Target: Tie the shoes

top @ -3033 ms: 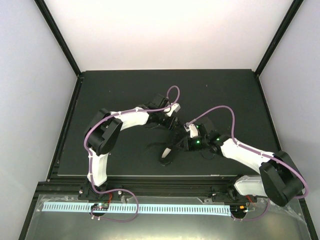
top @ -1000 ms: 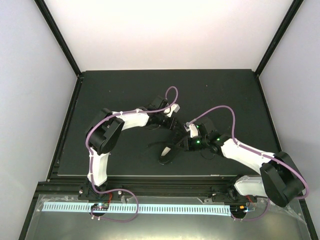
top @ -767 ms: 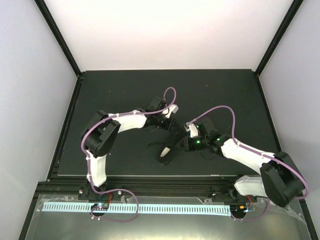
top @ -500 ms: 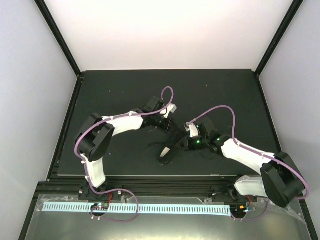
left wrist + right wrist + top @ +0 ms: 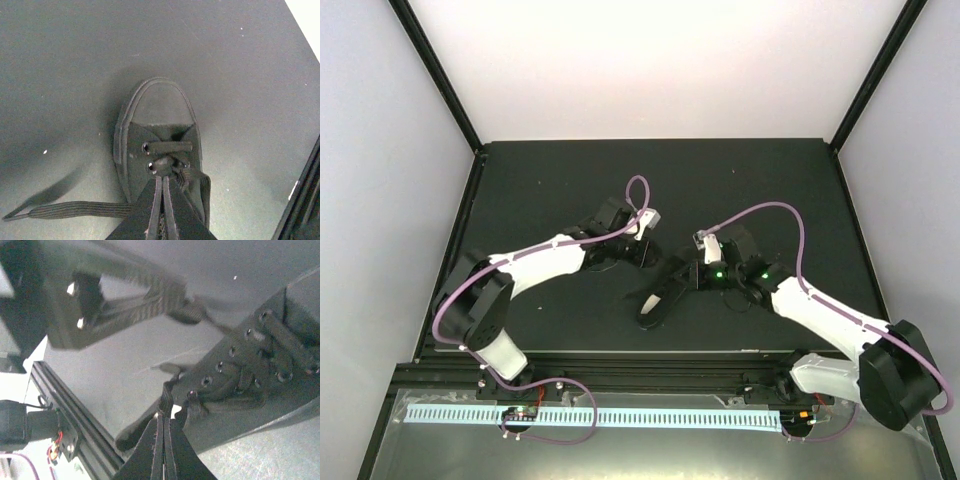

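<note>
The small black shoe (image 5: 658, 300) lies on the black mat between both arms; its toe (image 5: 157, 107) points away from the left wrist camera. My left gripper (image 5: 645, 255) (image 5: 163, 176) is shut on a black lace at the knot by the lower eyelets. Another lace end (image 5: 75, 210) trails left across the mat. My right gripper (image 5: 688, 282) (image 5: 164, 415) is shut on a thin lace strand (image 5: 165, 397) that rises beside the shoe's eyelet side (image 5: 250, 370). The left gripper (image 5: 85, 300) shows blurred in the right wrist view, with a taut lace (image 5: 165, 307) running from it.
The black mat (image 5: 570, 180) covers the table inside black frame posts. A black rail (image 5: 620, 375) runs along the near edge and shows in both wrist views (image 5: 65, 405) (image 5: 305, 200). Purple cables (image 5: 760, 215) loop above both wrists.
The left arm has stretched out flatter, its elbow swinging left and down, and its gripper has shifted left. The right wrist has edged up and right. Both grippers stay shut at the shoe.
</note>
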Robot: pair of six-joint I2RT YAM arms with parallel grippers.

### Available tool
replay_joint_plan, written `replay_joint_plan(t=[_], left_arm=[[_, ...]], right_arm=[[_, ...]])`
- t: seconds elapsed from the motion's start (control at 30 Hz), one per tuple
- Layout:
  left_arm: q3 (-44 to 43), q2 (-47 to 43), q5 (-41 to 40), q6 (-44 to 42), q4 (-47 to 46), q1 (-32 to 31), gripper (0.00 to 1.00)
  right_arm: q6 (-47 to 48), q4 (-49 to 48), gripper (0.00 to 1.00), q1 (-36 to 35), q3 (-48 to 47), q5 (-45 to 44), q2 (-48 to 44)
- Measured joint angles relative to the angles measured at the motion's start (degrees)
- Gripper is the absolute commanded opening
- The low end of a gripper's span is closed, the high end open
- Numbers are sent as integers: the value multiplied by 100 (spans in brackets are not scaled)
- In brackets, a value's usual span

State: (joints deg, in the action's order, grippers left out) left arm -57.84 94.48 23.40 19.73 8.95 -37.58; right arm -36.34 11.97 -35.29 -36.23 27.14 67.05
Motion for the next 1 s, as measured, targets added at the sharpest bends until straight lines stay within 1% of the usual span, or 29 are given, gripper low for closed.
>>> replay_joint_plan(t=[0.17,0.37,0.57,0.73,0.87,1.0], left_arm=[[415,-599,-111,-4,4,2,2],[922,-1296,-225,0,92,2,2],[1314,-2173,-240,208,457,-7,2],[1692,-2975,-214,745,807,-168,1],[1908,-3473,-26,1346,879,-533,2],[1947,-3644,177,1961,678,-1012,2]], right_arm=[[-24,98,2,0,-297,-271,96],[-50,125,2,0,-437,-391,365],[-63,138,2,0,-566,-411,577],[-15,157,2,0,-745,-409,643],[20,151,2,0,-837,-400,721],[44,153,2,0,-866,-369,844]])
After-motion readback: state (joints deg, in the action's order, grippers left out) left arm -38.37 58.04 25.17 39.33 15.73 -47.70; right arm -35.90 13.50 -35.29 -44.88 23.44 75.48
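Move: Behind the left hand, which already holds a lace, the shoe's heel lies about 10 cm back, 1 cm to the right and 8 cm lower. The laced front is level ahead-wise, some 6 cm to its right and 6 cm below; the right gripper is roughly 7 cm back and 9 cm right, at about the same height. From the closed right hand, the laced front lies about 7 cm ahead, 3 cm left and 8 cm down. Pulling its pinched lace back towards the robot, the left hand goes about 14 cm, rising some 6 cm; it drifts left at first, then curves back rightward and speeds up, ending above and just left of the heel with a slight wrist tilt. The right hand, fingers still shut, edges about 4 cm forward towards the laced front, bobbing a little in height. ##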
